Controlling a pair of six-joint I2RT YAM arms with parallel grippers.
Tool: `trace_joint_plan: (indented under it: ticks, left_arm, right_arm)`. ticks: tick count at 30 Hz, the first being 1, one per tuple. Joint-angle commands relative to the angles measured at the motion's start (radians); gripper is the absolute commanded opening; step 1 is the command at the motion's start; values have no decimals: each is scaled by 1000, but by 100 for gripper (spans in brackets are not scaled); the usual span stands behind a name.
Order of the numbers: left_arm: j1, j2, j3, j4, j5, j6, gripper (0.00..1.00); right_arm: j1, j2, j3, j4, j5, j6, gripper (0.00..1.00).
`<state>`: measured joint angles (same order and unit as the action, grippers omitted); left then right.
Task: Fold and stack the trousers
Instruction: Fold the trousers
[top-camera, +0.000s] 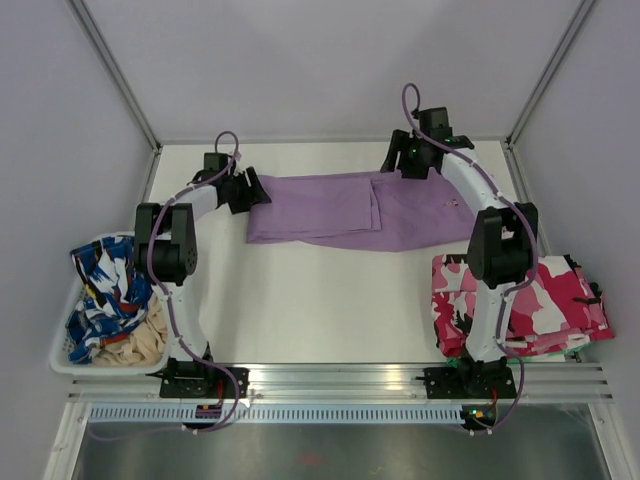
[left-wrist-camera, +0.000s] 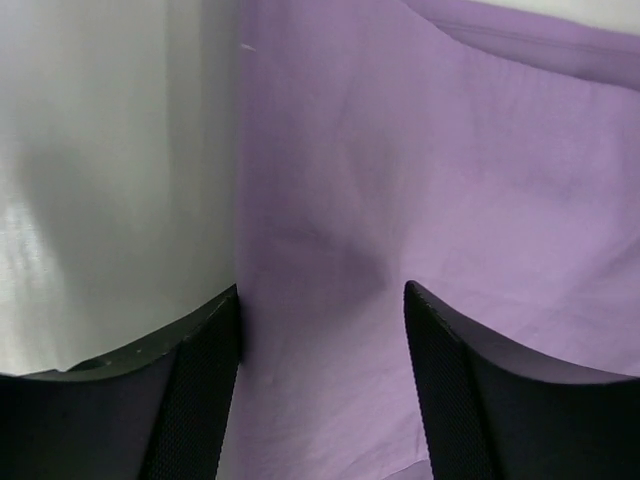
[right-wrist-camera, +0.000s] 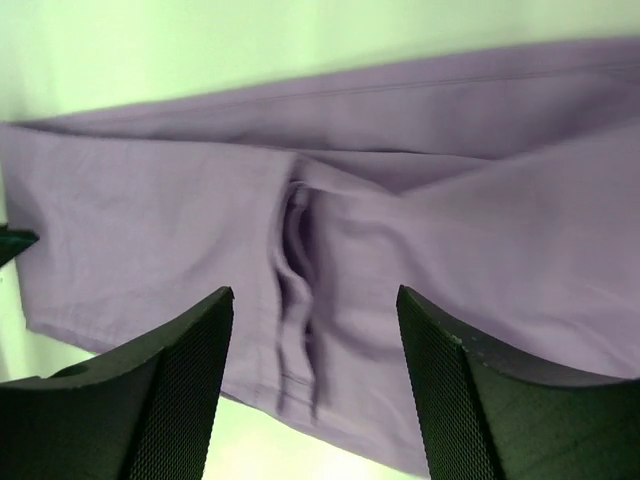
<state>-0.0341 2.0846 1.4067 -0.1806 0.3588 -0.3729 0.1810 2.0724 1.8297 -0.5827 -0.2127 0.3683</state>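
Note:
The lilac-purple trousers (top-camera: 350, 208) lie flat at the back of the table, folded over on themselves, with a doubled layer on the left half. My left gripper (top-camera: 250, 190) is open at the trousers' left edge; in the left wrist view (left-wrist-camera: 320, 300) its jaws straddle that edge of the cloth (left-wrist-camera: 420, 180), one over bare table. My right gripper (top-camera: 398, 158) is open over the trousers' back right part; in the right wrist view (right-wrist-camera: 315, 300) the jaws stand wide above a creased fold (right-wrist-camera: 300, 260). Neither gripper holds cloth.
A white basket (top-camera: 62, 352) at the left holds blue-and-white patterned clothing (top-camera: 105, 290) and a beige piece. A folded pink-white-black camouflage garment (top-camera: 520, 300) lies at the right, beside the right arm. Grey walls enclose the table.

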Motion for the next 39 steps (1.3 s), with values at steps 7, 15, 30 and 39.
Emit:
trace_joint_plan:
  ticks: [7, 15, 30, 39]
  left_arm:
    - [-75, 39, 21, -51, -64, 46, 12]
    - [-27, -95, 73, -72, -217, 112, 2]
    - [132, -189, 470, -347, -290, 418, 2]
    - [-48, -109, 768, -554, -604, 470, 2]
  right_arm:
    - [-173, -224, -125, -52, 238, -29, 76]
    - [-173, -245, -243, -20, 217, -49, 77]
    - [-62, -204, -343, 194, 36, 73, 72]
    - [67, -63, -326, 337, 27, 93, 67]
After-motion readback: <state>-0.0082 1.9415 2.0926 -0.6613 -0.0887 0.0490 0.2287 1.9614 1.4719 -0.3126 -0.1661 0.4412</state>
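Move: Just under the left hand lies the trousers' left edge, about 1 cm to its left and 2 cm below. From this hand, the folded legs' free edge is some 28 cm to the right and 2 cm nearer. The open right hand hovers about 12 cm over the cloth, with the waistband about 19 cm to its right and 4 cm back. That same free edge lies 2 cm left, 4 cm back, and the camouflage pile some 29 cm right, 29 cm back. Nudging right and slightly down, the left fingers close on the trousers' left edge, pinch it, then carry it about 28 cm up and leftward with some forward travel, the wrist tipping up and rolling its left side higher. The open right hand swings about 14 cm right, comes back and down, then returns left at low height over the waist end, still open. ##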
